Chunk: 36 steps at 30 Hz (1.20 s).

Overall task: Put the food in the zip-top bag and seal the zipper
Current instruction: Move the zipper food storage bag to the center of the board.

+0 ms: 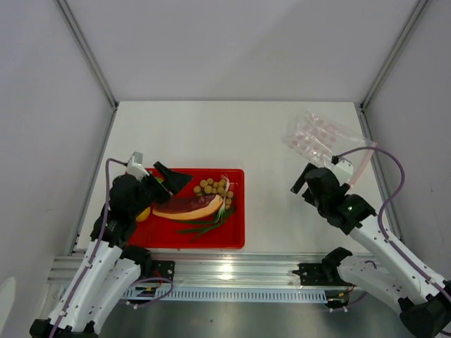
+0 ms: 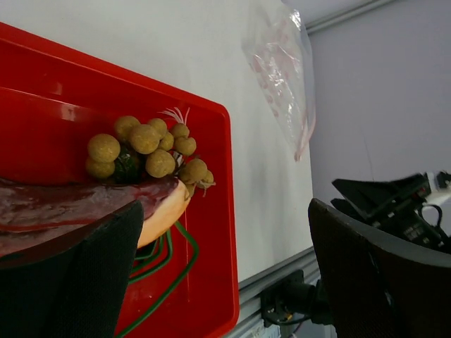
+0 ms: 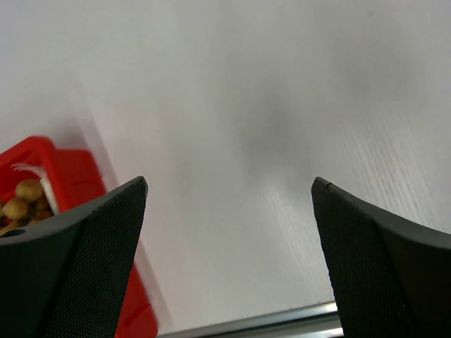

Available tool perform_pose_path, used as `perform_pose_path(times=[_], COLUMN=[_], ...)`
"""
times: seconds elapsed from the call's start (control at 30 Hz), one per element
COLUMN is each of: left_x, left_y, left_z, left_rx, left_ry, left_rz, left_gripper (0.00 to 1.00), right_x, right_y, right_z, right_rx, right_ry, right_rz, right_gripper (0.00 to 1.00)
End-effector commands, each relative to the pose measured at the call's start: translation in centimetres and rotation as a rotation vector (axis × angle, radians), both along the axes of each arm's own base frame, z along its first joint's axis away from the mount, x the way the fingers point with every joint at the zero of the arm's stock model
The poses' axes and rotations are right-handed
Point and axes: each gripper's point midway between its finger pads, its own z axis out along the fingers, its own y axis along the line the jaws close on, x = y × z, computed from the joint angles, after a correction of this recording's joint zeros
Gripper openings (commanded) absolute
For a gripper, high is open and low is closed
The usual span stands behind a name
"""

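Note:
The food lies in a red tray point(image 1: 238, 211): a brown-red meat slab point(image 1: 189, 205), a cluster of tan balls point(image 1: 215, 187), green stalks point(image 1: 209, 224) and a yellow-orange ball point(image 1: 144, 214) at the tray's left edge. My left gripper point(image 1: 165, 184) hangs open over the tray's left part, above the meat's end. In the left wrist view the gripper point(image 2: 224, 208) is wide apart, with the meat point(image 2: 77, 204) and the balls point(image 2: 144, 148) beyond it. The zip-top bag point(image 1: 317, 135) lies flat at the back right; its pinkish zipper point(image 2: 307, 123) runs along one edge. My right gripper point(image 1: 301, 182) is open and empty, just in front of the bag.
Grey walls with metal posts close in the white table point(image 1: 268, 141) on three sides. An aluminium rail point(image 1: 232, 271) carrying both arm bases runs along the near edge. In the right wrist view the gripper point(image 3: 229, 183) faces bare table, with the tray's corner point(image 3: 70, 176) at left.

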Motion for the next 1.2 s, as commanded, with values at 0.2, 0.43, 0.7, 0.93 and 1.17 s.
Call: perform_pose_path(times=[0.2,0.43,0.7,0.93,1.17], left_x=[-1.1,0.0,0.7,1.2,1.0], left_y=[0.1,0.0,-0.1,-1.1,-1.4], left_z=[3.3,4.5,4.4,3.0,3.0], left_rx=[-0.072,-0.041,0.030,0.081,0.095], left_ry=[-0.227,-0.252,-0.275,-0.210,-0.231], left_rz=[-0.027,-0.029,-0.058,-0.134,-0.169], left_gripper=[1.00,0.99,1.00,1.00,0.99], right_x=[7.2,13.8,24.1,28.6,24.5], right_y=[-3.9,-8.6,-7.5,-8.8,-15.7], right_z=[4.7,5.8,0.5,-3.1,-5.0], right_rx=[0.010,-0.218,-0.298,-0.128,-0.184], right_ry=[-0.083,-0.044,0.113,0.215,0.246], right_rz=[-0.037,-0.081,-0.138,-0.261,-0.368], right_gripper=[0.99,0.99,0.99,0.99,1.00])
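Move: The zipper bag lies flat with its middle about 30 cm ahead of the right gripper, some 12 cm to its right and 15 cm below. The red tray's middle is level with that gripper, roughly 34 cm to its left; the brown balls in the tray are 27 cm to its left and 8 cm ahead. From the left gripper the bag is around 30 cm ahead and 46 cm to the right, near table height. Sweep the open right gripper forward nearly 30 cm towards the bag, veering right and rising slightly early on, then sink and slide farther right over it, easing back a little. Tip the fingers down and turn clockwise, some 15 degrees each, stopping still above the plastic. Keep the left gripper open over the tray, tipping it up slightly. ##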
